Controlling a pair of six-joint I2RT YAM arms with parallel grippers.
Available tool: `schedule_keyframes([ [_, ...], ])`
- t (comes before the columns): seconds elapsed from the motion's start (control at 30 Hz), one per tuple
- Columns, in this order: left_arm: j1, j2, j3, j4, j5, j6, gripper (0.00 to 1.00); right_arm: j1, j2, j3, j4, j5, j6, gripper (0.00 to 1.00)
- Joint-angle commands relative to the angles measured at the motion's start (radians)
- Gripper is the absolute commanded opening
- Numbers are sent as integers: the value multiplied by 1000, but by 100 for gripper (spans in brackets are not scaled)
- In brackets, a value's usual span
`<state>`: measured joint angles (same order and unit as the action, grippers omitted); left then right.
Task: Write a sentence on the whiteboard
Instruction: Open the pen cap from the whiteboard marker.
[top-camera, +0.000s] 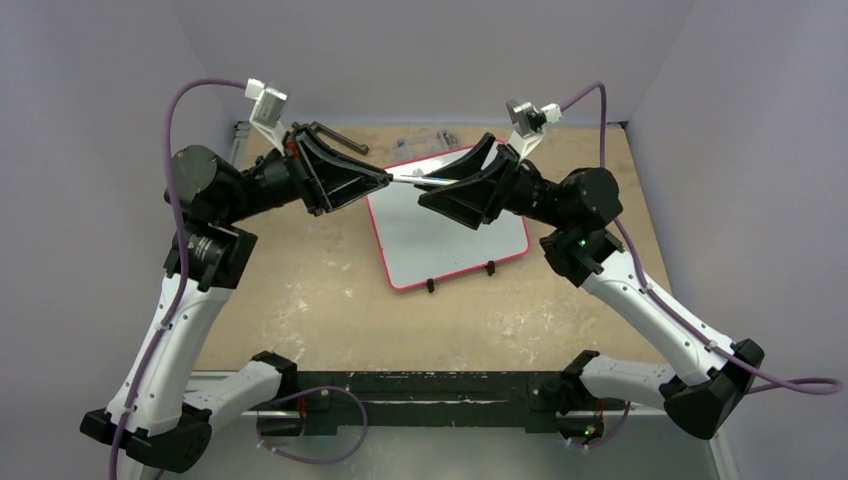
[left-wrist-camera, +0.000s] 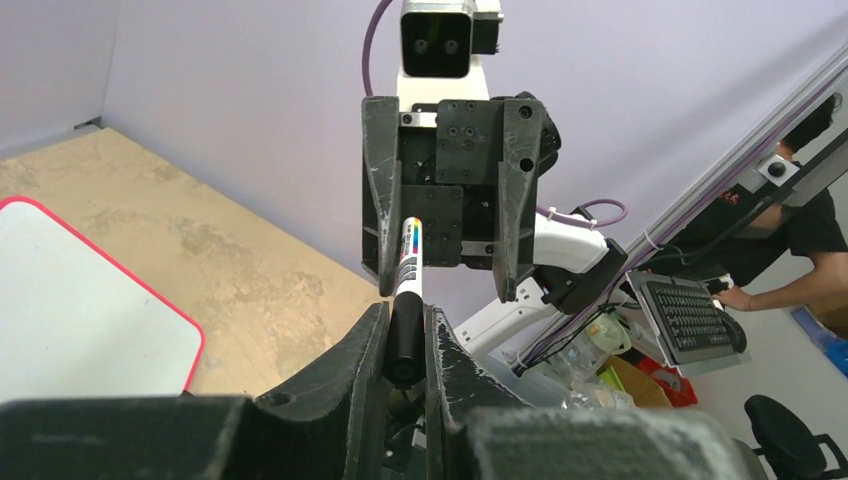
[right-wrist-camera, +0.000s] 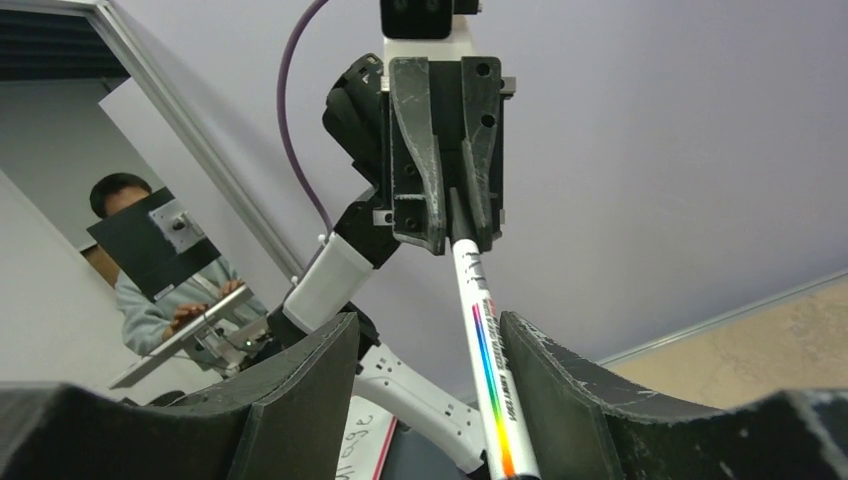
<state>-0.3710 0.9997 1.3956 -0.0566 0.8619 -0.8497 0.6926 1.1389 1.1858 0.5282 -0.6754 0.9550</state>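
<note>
The whiteboard (top-camera: 450, 235), white with a red-pink frame, lies flat on the tan table, and its corner shows in the left wrist view (left-wrist-camera: 80, 310). Above its far left corner a white marker (top-camera: 410, 178) with a rainbow stripe hangs level between both arms. My left gripper (left-wrist-camera: 405, 310) is shut on the marker's black cap end (left-wrist-camera: 406, 340). My right gripper (right-wrist-camera: 430, 335) faces it, open, with the marker's white barrel (right-wrist-camera: 485, 340) lying against one finger (right-wrist-camera: 560, 380) and well apart from the other.
A dark metal tool (top-camera: 335, 137) and some small parts (top-camera: 445, 135) lie near the table's back wall. The board's two black feet (top-camera: 430, 285) point toward the arm bases. Purple walls close in on three sides.
</note>
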Motion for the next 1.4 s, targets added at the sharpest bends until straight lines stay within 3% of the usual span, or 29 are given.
schedule_keyframes([
  [0.0, 7, -5, -14, 80, 28, -17, 0, -1, 2, 59, 6, -17, -26, 53],
  [0.47, 7, 2, -35, 96, 27, -20, 0, -1, 24, 71, 15, -26, -22, 34],
  [1.37, 7, 12, -68, 95, 43, -16, 0, -1, 51, 80, 19, -16, -19, 24],
])
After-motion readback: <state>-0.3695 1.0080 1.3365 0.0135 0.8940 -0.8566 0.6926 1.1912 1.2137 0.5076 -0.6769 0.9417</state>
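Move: The marker lies across the space between the hands: its white barrel sits between the right hand's open fingers, its middle about 1 cm ahead, 2 cm left and level. The cap, already in the left hand's grip, is some 8 cm left and 1 cm ahead of the right hand. The whiteboard lies roughly 25 cm ahead, 2 cm right and 35 cm below it. From the left hand, the barrel is about 6 cm right, straight level. Right hand eases 2 cm forward, left and down, fingers narrowing around the barrel; left, gripping cap, sinks slightly. ##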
